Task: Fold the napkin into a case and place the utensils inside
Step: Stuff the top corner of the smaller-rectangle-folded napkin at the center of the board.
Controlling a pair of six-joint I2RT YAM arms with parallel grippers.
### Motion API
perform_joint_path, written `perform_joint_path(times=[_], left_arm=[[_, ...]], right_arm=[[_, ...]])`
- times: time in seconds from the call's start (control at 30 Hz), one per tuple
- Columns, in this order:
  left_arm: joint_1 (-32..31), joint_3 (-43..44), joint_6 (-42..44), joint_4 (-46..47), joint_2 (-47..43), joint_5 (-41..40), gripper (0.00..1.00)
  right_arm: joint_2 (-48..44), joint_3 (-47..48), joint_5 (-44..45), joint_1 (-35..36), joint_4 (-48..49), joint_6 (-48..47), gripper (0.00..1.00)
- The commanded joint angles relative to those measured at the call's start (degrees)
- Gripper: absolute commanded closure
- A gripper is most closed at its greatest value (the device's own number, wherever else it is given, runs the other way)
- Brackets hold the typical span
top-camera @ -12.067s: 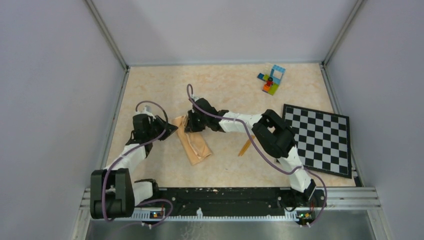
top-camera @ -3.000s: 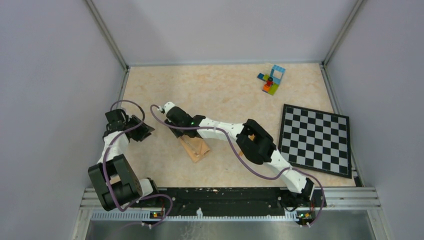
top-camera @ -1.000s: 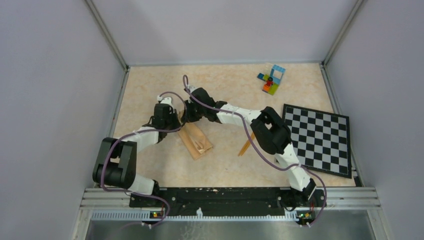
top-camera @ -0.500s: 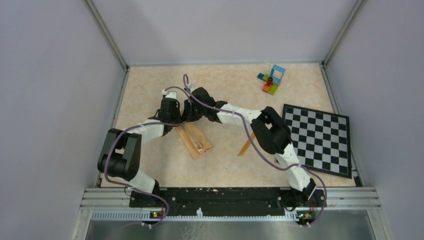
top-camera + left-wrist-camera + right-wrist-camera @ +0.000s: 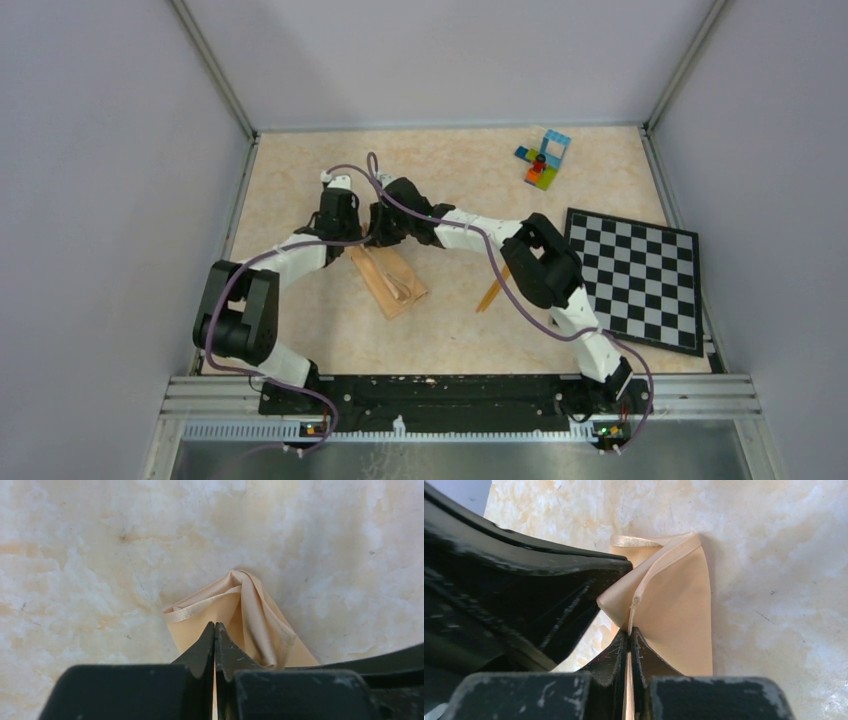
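Note:
The peach-tan napkin (image 5: 392, 282) lies folded into a narrow strip left of centre, slanting from its far-left end to its near-right end. Both grippers meet at its far end. My left gripper (image 5: 350, 240) is shut, with its tips on the cloth (image 5: 245, 615) by the hemmed corner, holding nothing. My right gripper (image 5: 377, 235) is shut on the napkin's hemmed edge (image 5: 659, 560), which rises between its fingers. Two thin orange utensils lie right of the napkin, partly under the right arm.
A black-and-white checkered board (image 5: 635, 278) lies at the right. A cluster of coloured toy bricks (image 5: 543, 158) sits at the far right. The left gripper's black body (image 5: 524, 580) fills the left of the right wrist view, close to the cloth.
The left arm has swung in from the left and its gripper now sits at the napkin's far end beside the right gripper. The right gripper has stayed there for the last second.

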Motion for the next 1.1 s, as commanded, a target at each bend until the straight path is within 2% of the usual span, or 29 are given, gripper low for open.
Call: perform_joint_path(times=[0.0,0.03,0.13,0.2,0.37,0.53,0.7,0.87,1.07], left_arm=[[-0.17,-0.11,-0.19,1.67,-4.97,-0.57,1.0],[-0.17,-0.44,0.55,2.07,-4.94,0.06,1.0],[-0.18,-0.69,0.2,0.82,-4.09,0.46,0.73],[-0.18,-1.31,0.27,1.04,-3.71,0.96,0.68],[-0.26,0.24,0.92,-2.48,-1.12,0.55,0.68],[-0.42,0.61,1.37,-2.87,0.87,0.76,0.62],[-0.61,-1.3,0.26,-2.34,-1.49,1.16,0.62],[-0.55,-1.35,0.44,-2.01,-0.41,0.33,0.68],[-0.61,0.46,0.99,-2.07,2.44,-1.97,0.64]], right_arm=[[-3.06,0.47,0.17,0.3,0.09,-0.17,1.0],[-3.13,0.37,0.06,0.3,0.29,-0.08,1.0],[-3.45,0.27,0.07,0.3,0.52,-0.07,1.0],[-3.54,0.44,-0.17,0.21,0.72,0.02,1.0],[-3.73,0.78,-0.45,0.13,0.8,0.03,1.0],[-3.65,0.8,-0.89,-0.05,1.14,0.33,1.0],[-3.26,0.88,-1.38,-0.31,1.62,0.71,1.0],[-3.19,0.87,-1.73,-0.32,1.95,0.99,1.0],[-3.41,0.71,-1.73,-0.38,2.08,1.08,1.0]])
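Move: My left hand's shut fingers hang just over the napkin's tucked top corner, which lies about 4 cm below and 1 cm back. The raised flap pinched by my right hand is about 2 cm to the right and 1 cm back, some 2 cm lower; the napkin's far end lies about 3 cm ahead, 2 cm left and 4 cm down. From my right hand the tucked corner is about 3 cm left, level fore and aft, 4 cm down. I first lift my left hand about 2 cm, opening its shut fingers to roughly a third, then lower it some 4 cm and draw it 2 cm back, into the gap beside the raised flap, with the fingers spread around the tucked layer and tipping slightly downward. My right hand stays put and keeps the flap pinched upright. ##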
